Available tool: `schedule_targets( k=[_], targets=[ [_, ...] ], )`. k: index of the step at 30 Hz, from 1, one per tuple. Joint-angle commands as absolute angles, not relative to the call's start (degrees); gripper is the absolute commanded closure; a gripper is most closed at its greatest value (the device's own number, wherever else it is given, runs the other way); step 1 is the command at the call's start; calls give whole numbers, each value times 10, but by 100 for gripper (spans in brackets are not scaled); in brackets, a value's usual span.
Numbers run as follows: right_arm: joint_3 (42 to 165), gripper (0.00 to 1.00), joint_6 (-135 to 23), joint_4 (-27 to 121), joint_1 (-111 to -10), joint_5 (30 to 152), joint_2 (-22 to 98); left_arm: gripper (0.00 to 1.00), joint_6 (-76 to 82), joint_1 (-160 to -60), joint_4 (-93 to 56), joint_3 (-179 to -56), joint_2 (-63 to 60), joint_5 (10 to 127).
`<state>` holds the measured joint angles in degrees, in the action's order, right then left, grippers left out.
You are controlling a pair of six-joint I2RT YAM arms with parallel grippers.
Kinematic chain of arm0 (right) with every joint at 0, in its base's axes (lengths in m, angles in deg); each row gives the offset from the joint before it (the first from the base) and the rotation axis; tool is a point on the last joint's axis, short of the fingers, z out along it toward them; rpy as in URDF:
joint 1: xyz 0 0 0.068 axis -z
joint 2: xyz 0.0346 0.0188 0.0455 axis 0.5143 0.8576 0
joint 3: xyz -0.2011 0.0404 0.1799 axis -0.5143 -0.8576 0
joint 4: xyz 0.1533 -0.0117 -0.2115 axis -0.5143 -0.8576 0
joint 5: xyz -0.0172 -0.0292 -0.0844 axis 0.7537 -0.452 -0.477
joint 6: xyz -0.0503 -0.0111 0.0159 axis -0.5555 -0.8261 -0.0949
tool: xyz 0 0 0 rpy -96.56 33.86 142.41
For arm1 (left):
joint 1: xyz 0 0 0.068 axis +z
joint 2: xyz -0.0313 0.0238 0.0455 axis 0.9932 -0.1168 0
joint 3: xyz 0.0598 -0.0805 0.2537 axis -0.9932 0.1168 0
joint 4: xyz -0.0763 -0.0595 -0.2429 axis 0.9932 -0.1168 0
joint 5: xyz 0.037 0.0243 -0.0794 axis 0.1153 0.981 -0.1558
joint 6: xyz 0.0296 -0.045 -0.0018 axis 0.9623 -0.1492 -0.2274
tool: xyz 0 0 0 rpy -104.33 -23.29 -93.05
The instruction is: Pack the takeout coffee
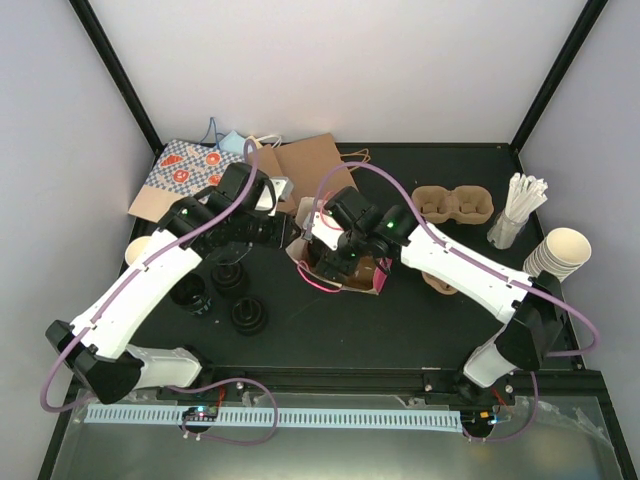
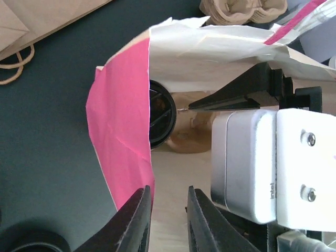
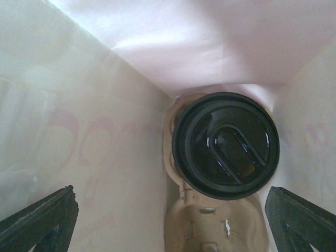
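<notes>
One takeout coffee, a cup under a round black lid (image 3: 226, 144), stands in a brown pulp carrier (image 3: 215, 228) at the bottom of a pink and white paper bag (image 1: 352, 280). My right gripper (image 3: 170, 220) is down inside the bag, open wide, with a fingertip on each side and the cup just beyond them, untouched. My left gripper (image 2: 169, 210) is at the bag's left rim. Its jaws stand a narrow gap apart, and the pink wall (image 2: 121, 136) lies against the left finger (image 2: 134, 220). The same lid (image 2: 160, 113) shows through the bag's mouth.
Dark round lidded items (image 1: 230, 285) sit left of the bag by the left arm, with a cream cup (image 1: 140, 250) beyond them. Brown paper bags (image 1: 310, 160) and patterned bags (image 1: 185, 170) lie at the back. Spare carriers (image 1: 455, 205), stirrers (image 1: 515, 210) and stacked cups (image 1: 560, 255) stand at right.
</notes>
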<state>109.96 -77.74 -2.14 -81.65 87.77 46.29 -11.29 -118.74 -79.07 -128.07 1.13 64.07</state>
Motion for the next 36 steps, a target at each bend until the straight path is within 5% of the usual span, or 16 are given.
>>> schedule_targets(
  k=[1,4,7,14,24,36],
  targets=[
    [1109,0,-770,-26,-814,901,463,78,-106,-1196,-803,-1312,-14,673],
    [1111,0,-763,-24,-814,906,457,76,-109,-1199,-834,-1328,-35,714],
    [1112,0,-756,-16,-814,903,439,62,-112,-1201,-836,-1327,-33,754],
    [1122,0,-745,-17,-814,897,405,69,-108,-1203,-838,-1331,-33,795],
    [1117,0,-737,-17,-814,904,360,67,-96,-1200,-748,-1314,30,649],
    [1104,0,-678,33,-814,905,253,35,-63,-1196,-796,-1323,18,752]
  ],
)
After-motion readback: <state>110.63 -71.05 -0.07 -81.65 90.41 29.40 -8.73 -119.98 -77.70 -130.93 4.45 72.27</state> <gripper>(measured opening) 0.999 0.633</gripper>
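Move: The left hand is at the paper bag's left rim corner, straddling it; the middle of the bag is about 12 cm to its right, 3 cm farther out and 15 cm below. Down in the bag, the lidded coffee is some 6 cm ahead, 1 cm left and 11 cm below the right hand, and about 6 cm ahead, 8 cm right and 19 cm below the left. The empty tray cell lies level ahead with the right hand, 6 cm to its right and 14 cm down. A black cup outside stands 15 cm left, 1 cm back and 23 cm below the left hand. The right hand, empty and wide open, waits briefly, then draws up about 12 cm out of the bag, easing a little back and to its right late on while the wrist tilts some 20 degrees so that the fingers swing up towards the left. The left hand, at the rim corner, first shifts a couple of centimetres forward, down and left with a slight roll, then reverses and rises some 6 cm from that low point, opening its fingers on the way and coming free of the rim. ##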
